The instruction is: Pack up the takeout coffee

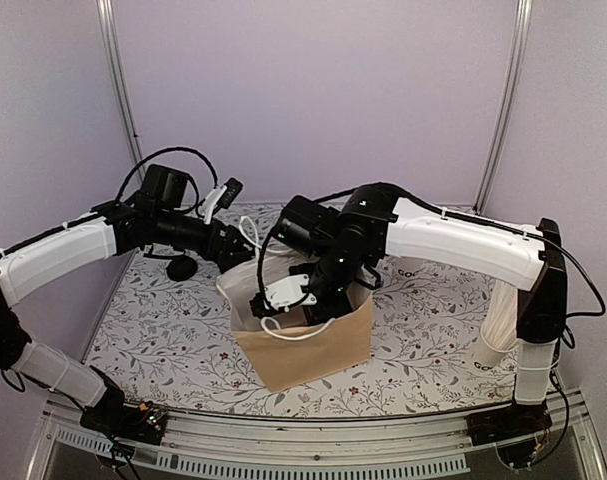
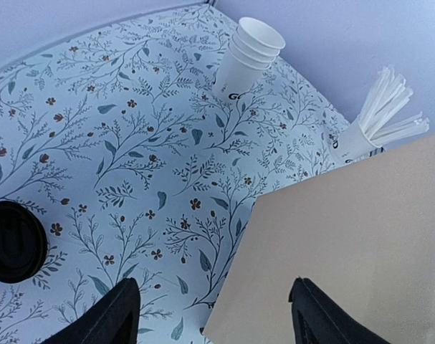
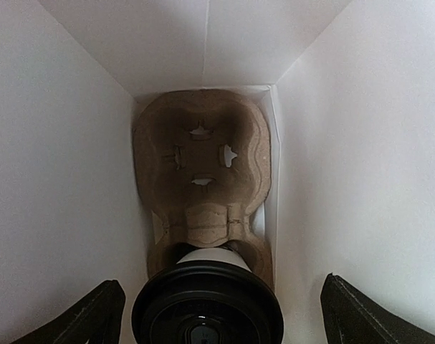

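Observation:
The takeout coffee [image 3: 206, 304], a white cup with a black lid, stands in the near slot of a brown pulp carrier [image 3: 203, 165] at the bottom of the paper bag [image 1: 308, 350]. My right gripper [image 3: 224, 321] reaches down into the bag and is open. Its fingers [image 3: 95, 315] stand wide on either side of the lid, apart from it. My left gripper [image 2: 217, 315] is open at the bag's back left corner [image 2: 346, 244], and the bag's edge lies between its fingers. In the top view the left gripper [image 1: 241, 255] sits by the bag's rim.
A loose black lid [image 2: 13, 240] lies on the floral table left of the bag. A stack of lidless white cups [image 2: 249, 57] and a cup of white sticks [image 2: 378, 118] stand further off. One white bag handle hangs over the bag's front.

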Available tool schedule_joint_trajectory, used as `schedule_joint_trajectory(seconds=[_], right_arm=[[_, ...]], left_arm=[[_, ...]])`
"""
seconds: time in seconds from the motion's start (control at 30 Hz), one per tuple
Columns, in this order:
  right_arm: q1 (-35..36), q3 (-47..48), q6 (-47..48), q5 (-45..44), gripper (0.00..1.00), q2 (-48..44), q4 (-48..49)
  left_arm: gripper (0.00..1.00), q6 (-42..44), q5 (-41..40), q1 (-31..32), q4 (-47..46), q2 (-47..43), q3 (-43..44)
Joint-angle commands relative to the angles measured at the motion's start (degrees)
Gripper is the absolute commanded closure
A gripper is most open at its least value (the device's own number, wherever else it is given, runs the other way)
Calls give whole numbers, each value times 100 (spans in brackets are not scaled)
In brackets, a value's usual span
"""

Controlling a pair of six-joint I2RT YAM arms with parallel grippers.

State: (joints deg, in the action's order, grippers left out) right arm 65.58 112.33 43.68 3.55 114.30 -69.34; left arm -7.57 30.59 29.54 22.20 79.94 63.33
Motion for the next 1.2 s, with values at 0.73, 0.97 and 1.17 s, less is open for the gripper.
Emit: schedule_joint_trajectory(seconds=[0.73, 0.97, 1.17], right_arm=[[16, -150, 229, 597, 1, -552, 269], [17, -121, 284, 569, 1, -693, 299], [16, -10, 454, 471, 1, -864, 412]], left_arm=[[38, 985, 579, 1007, 1895, -661, 872], [51, 1052, 426, 1148, 2026, -368, 1082], [67, 1055, 458, 1242, 2065, -137, 1226]])
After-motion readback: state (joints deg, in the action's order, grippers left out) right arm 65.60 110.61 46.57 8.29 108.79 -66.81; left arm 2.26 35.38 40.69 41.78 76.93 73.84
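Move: The left hand is low outside the bag's far wall. The bag's far-left rim, where its fingers go, lies about 6 cm back, 2 cm right and 4 cm above. On the table some 20 cm below stand the black lids, about 13 cm ahead and 2 cm left, and the loose lid, 12 cm ahead and 16 cm left. The right hand, open inside the bag, has the lidded cup some 8 cm straight below and the carrier's empty socket 9 cm left, 11 cm below. The left fingers come to straddle the bag's far-left rim, closing from three quarters to about a third open. To get there the hand climbs some 10 cm while drawing back, then sinks about 5 cm and shifts right, ending 10 cm back and turned 20 degrees clockwise. The right hand, still wide open, dips slightly, then rises about 4 cm away from the cup, drifting a little back. ##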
